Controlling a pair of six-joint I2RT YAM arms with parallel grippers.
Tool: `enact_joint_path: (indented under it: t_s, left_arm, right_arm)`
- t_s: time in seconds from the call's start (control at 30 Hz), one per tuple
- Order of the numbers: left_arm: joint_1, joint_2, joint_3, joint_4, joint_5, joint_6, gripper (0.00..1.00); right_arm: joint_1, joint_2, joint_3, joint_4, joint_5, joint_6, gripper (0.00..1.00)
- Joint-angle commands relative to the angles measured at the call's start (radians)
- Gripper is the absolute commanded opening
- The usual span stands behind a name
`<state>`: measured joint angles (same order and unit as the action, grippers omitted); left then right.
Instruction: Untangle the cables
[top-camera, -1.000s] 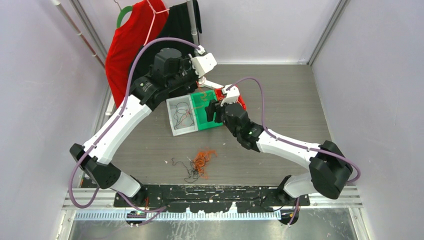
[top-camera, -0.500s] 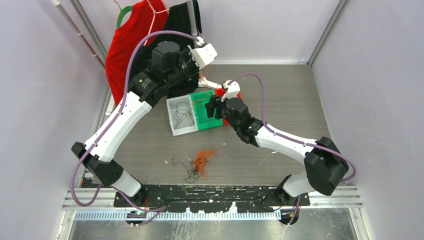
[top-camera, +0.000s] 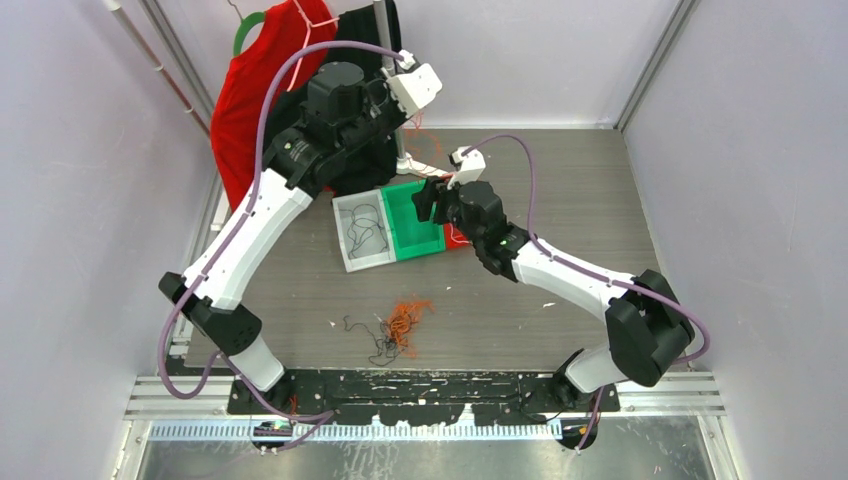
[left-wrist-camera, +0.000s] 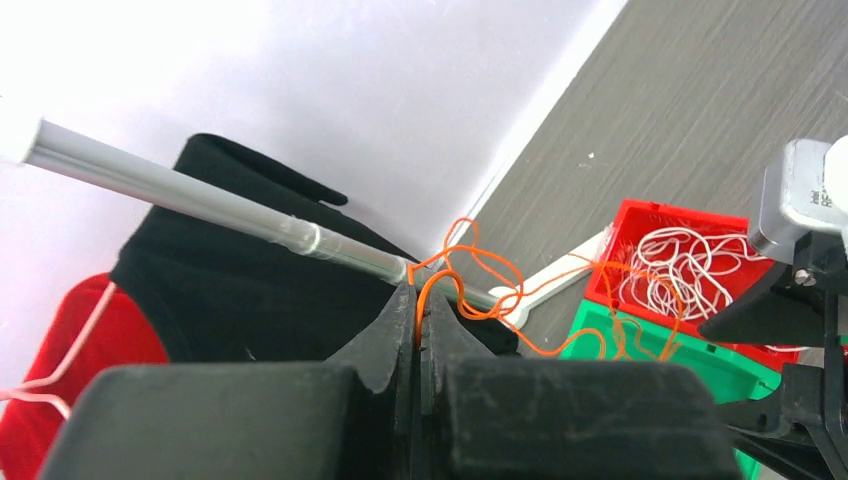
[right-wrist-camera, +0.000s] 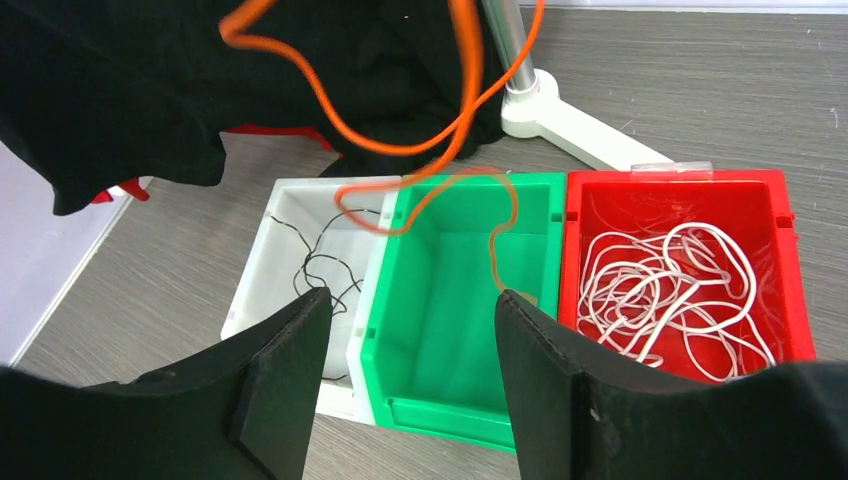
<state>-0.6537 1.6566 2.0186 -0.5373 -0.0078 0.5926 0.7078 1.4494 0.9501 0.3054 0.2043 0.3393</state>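
Observation:
My left gripper (left-wrist-camera: 418, 300) is shut on a thin orange cable (left-wrist-camera: 470, 268), held high by the garment stand at the back. The cable loops down in front of the black cloth (right-wrist-camera: 400, 150), and its tail hangs into the green bin (right-wrist-camera: 440, 330). My right gripper (right-wrist-camera: 410, 300) hovers open over that bin with nothing between its fingers. A snarl of orange and black cables (top-camera: 400, 325) lies on the table in front. Black cable sits in the white bin (right-wrist-camera: 300, 185), and white cables fill the red bin (right-wrist-camera: 680, 178).
A stand with a metal pole (left-wrist-camera: 200, 200) and a white foot (right-wrist-camera: 570, 125) holds a red garment (top-camera: 255, 90) and a black one (left-wrist-camera: 240, 290) at the back left. The three bins stand side by side below it. Pale walls enclose the table.
My left gripper has risen and moved back with the orange cable, drawing most of it up out of the green bin. My right gripper shifted slightly back over the bins.

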Motion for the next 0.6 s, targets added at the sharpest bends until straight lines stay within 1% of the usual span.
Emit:
enact_joint_path:
  t_s: [0.0, 0.2, 0.57]
  left_arm:
    - [-0.004, -0.017, 0.029, 0.036, -0.002, 0.013, 0.00]
    - [-0.007, -0.049, -0.116, 0.053, 0.008, 0.013, 0.00]
    - [-0.009, -0.051, -0.262, 0.084, -0.007, 0.001, 0.00]
  right_arm:
    - [-0.012, -0.004, 0.044, 0.031, -0.023, -0.002, 0.65]
    - [-0.023, 0.005, 0.018, 0.033, -0.029, 0.004, 0.65]
    - [-0.043, -0.008, -0.042, 0.037, -0.007, 0.005, 0.62]
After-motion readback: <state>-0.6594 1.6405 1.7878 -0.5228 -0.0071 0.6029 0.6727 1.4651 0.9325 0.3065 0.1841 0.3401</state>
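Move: The left hand, shut on the orange cable, is high up, with the green bin about 41 cm below and some 2 cm nearer the base. From this hand, the red bin is about 10 cm to the right and level front to back, the white bin 11 cm left and 4 cm back, and the stand's foot 12 cm ahead and 2 cm left. From the right hand, the green bin lies about 3 cm ahead, 2 cm left and 20 cm below. Straight down, with hardly any sideways or forward travel, the left hand lowers the hanging orange cable about 9 cm towards the green bin, speeding up after a brief hover. It tips its fingers some 10 degrees further downward as it sinks and keeps them shut on the cable. The open right hand only eases a couple of centimetres down and to the right, holding nothing. ##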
